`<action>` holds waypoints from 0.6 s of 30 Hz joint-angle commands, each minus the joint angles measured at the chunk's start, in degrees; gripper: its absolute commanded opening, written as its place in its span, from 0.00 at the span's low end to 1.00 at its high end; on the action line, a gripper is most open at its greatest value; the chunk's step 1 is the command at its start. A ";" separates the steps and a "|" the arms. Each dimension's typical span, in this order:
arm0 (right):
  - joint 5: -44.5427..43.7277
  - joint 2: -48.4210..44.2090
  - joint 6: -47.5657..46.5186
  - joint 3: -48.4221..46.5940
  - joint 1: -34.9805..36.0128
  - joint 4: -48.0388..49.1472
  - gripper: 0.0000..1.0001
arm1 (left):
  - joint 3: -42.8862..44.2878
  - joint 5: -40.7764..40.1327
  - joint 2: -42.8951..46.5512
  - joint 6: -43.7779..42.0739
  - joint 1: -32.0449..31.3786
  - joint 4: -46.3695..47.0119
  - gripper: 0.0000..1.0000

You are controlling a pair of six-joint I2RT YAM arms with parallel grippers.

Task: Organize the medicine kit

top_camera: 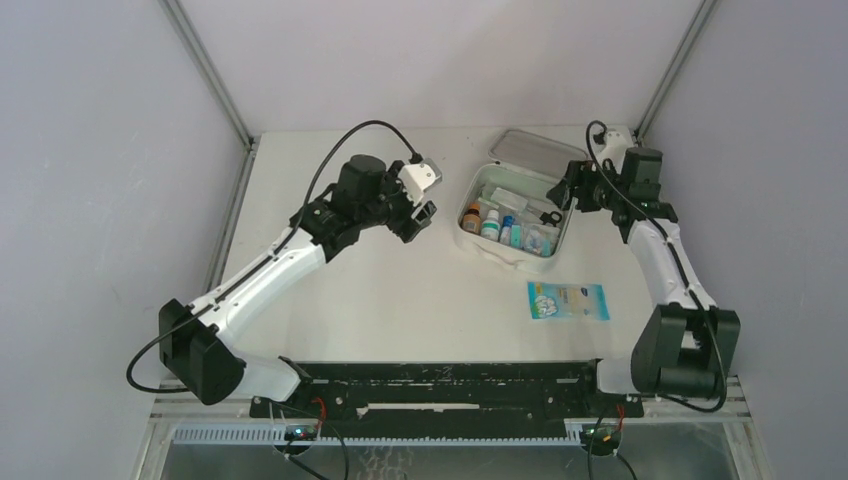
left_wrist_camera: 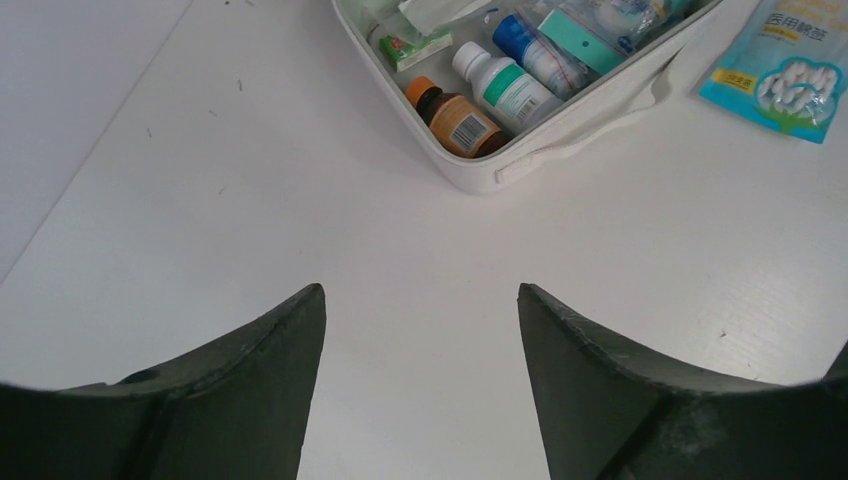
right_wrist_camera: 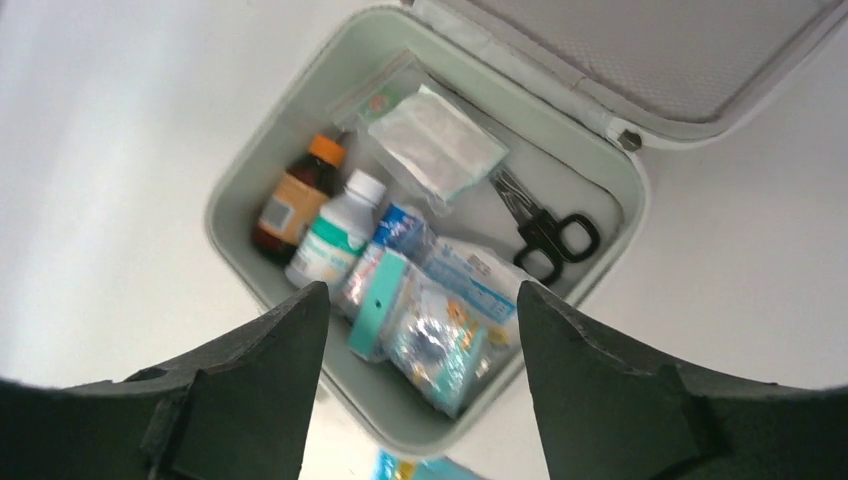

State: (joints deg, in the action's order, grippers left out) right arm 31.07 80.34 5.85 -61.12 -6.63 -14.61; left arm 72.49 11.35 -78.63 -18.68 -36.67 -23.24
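The white medicine kit (top_camera: 505,257) lies open at the back right of the table, its lid (top_camera: 545,150) folded back. Inside are a brown bottle (right_wrist_camera: 295,195), a white bottle (right_wrist_camera: 340,235), black-handled scissors (right_wrist_camera: 545,235), a gauze packet (right_wrist_camera: 435,140) and a teal packet (right_wrist_camera: 420,320). My right gripper (right_wrist_camera: 420,285) hovers open above the kit's right side (top_camera: 562,192), holding nothing. My left gripper (top_camera: 418,220) is open and empty over bare table left of the kit (left_wrist_camera: 560,130), with the brown bottle (left_wrist_camera: 455,118) ahead of it.
A blue packet of cotton swabs (top_camera: 568,300) lies flat on the table in front of the kit, also in the left wrist view (left_wrist_camera: 785,65). Grey walls close in the table on the left, right and back. The arm bases sit along the near edge.
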 commanded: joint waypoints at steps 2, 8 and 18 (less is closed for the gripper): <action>-0.70 -7.44 -22.79 -1.31 0.00 -15.99 0.71 | -1.74 -5.33 3.13 -0.13 0.32 3.49 0.79; -1.03 -12.31 -38.48 2.76 -0.14 -26.96 0.73 | -3.01 -9.45 3.52 -0.36 0.83 4.61 0.94; -3.16 -15.45 -50.39 11.08 -0.11 -36.20 0.71 | -5.88 -11.03 3.92 0.40 2.57 7.01 0.95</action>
State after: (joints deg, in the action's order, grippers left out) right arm 29.85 65.73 -37.45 -52.03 -6.66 -47.07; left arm 68.10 1.41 -76.82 -18.61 -34.87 -19.84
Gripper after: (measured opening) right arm 0.717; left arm 0.952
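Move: The swab packet lies flat on the bare table, roughly 13 cm back from the right hand, 3 cm to its right and 18 cm below. The open box is centred about 5 cm ahead and 6 cm left of that hand, 15 cm down; the scissors inside its right end are 5 cm ahead, 1 cm right, 16 cm down. From the left hand the packet is some 29 cm right, 5 cm back and 24 cm below. Towards the swab packet the empty right hand swings back about 14 cm, away from the box, rising slightly before sinking to some 6 cm lower. It turns counter-clockwise and tips its open fingers more steeply down, stopping short of contact. The left hand drifts left and a little forward, away from the box, opening wider. ##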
